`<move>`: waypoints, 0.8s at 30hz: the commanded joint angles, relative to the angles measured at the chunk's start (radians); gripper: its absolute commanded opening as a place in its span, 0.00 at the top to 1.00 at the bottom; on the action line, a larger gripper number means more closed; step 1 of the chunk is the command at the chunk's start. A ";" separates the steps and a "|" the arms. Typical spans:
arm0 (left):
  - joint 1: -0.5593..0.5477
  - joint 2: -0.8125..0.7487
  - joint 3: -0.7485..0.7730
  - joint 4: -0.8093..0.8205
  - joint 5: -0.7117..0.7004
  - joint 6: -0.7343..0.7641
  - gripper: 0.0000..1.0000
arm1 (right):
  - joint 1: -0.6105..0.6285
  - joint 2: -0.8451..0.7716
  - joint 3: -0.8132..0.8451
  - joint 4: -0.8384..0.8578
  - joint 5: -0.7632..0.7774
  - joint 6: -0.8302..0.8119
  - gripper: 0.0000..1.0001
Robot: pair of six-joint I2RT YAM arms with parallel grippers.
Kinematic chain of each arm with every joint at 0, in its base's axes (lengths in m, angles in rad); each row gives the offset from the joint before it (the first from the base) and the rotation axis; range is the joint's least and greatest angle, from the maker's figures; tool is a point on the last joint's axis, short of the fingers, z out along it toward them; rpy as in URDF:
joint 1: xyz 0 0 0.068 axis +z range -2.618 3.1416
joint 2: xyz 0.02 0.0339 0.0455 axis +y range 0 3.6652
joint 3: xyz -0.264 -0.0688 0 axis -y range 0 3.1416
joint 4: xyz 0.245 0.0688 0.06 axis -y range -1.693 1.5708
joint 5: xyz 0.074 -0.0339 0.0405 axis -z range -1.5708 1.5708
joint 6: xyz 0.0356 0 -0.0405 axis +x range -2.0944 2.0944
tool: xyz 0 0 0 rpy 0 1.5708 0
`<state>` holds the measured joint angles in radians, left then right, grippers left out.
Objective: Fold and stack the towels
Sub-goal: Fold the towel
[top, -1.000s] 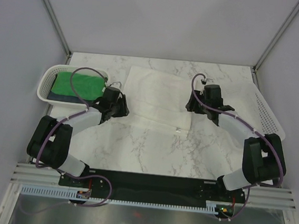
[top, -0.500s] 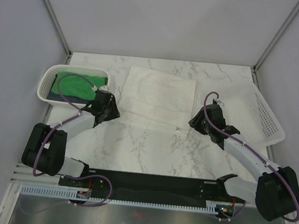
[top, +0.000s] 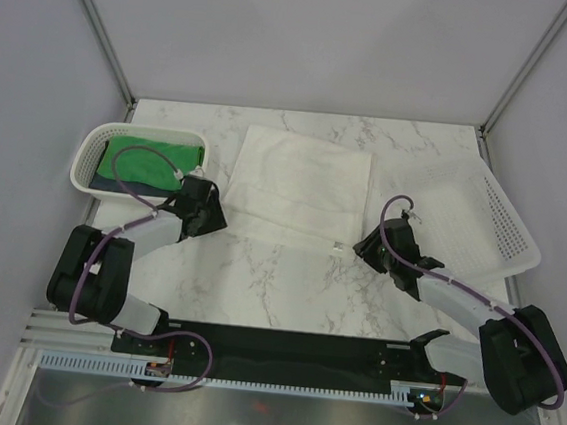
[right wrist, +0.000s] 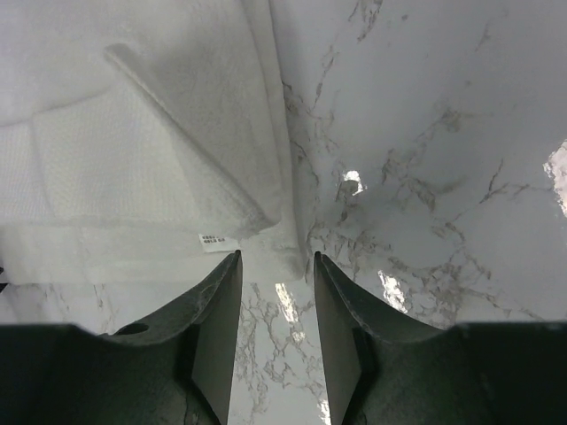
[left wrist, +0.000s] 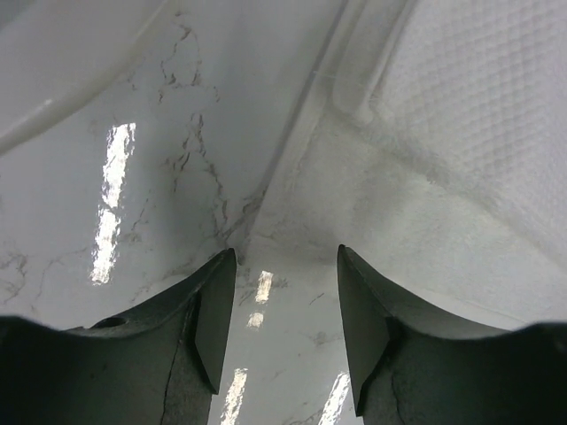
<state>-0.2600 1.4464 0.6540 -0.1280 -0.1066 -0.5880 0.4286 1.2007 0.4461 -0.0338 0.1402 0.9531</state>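
The white towel [top: 301, 184] lies folded flat on the marble table, its tag at the near right corner. My left gripper [top: 206, 213] sits low at its near left corner, open, with only bare marble between the fingers [left wrist: 286, 266]; the towel's corner [left wrist: 425, 150] lies just ahead of the tips. My right gripper [top: 366, 247] is open at the near right corner [right wrist: 277, 261], and the towel's edge [right wrist: 133, 159] with its tag [right wrist: 213, 240] sits right at the fingertips. The green towel [top: 148, 159] lies in the left basket on top of the navy towel [top: 115, 186].
A white perforated basket [top: 91, 149] stands at the left, close behind my left arm. A second, wider white basket [top: 474, 216] lies at the right, beside the towel. Grey walls enclose the table on three sides.
My right gripper has closed a little and drawn back and down to the white towel's near right corner. My left gripper shifted slightly left and nearer, opening a little.
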 commanded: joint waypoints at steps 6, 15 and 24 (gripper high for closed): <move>0.008 0.094 0.027 0.022 -0.007 -0.024 0.51 | 0.041 0.046 -0.050 0.114 0.044 0.072 0.53; 0.008 0.005 -0.025 -0.001 0.067 -0.032 0.98 | 0.047 0.108 -0.049 0.108 0.067 0.001 0.99; -0.038 -0.136 -0.079 -0.076 0.222 -0.097 0.96 | 0.047 -0.065 -0.015 -0.133 0.098 -0.138 1.00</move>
<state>-0.2745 1.3632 0.5903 -0.1535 0.0387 -0.6247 0.4721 1.1748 0.4011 -0.0631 0.2089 0.8806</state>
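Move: The left gripper goes for the white towel's near left corner, roughly 1 cm ahead, 1 cm left and 1 cm below it; the green towel in the basket is about 14 cm ahead and 15 cm left. The towel's near right corner lies right under the right gripper, some 2 cm down, with the white label about 4 cm left and 1 cm farther out, and the empty basket's middle about 19 cm right and 10 cm ahead. Ease the left gripper forward over the near left corner while lowering the right gripper about 2 cm onto the near right one. Shut both on the cloth, then draw both corners back low over the table and to the right, the left about 4 cm back, the right some 2 cm each way and rising slightly, rolling each wrist a little, left side dipping. ##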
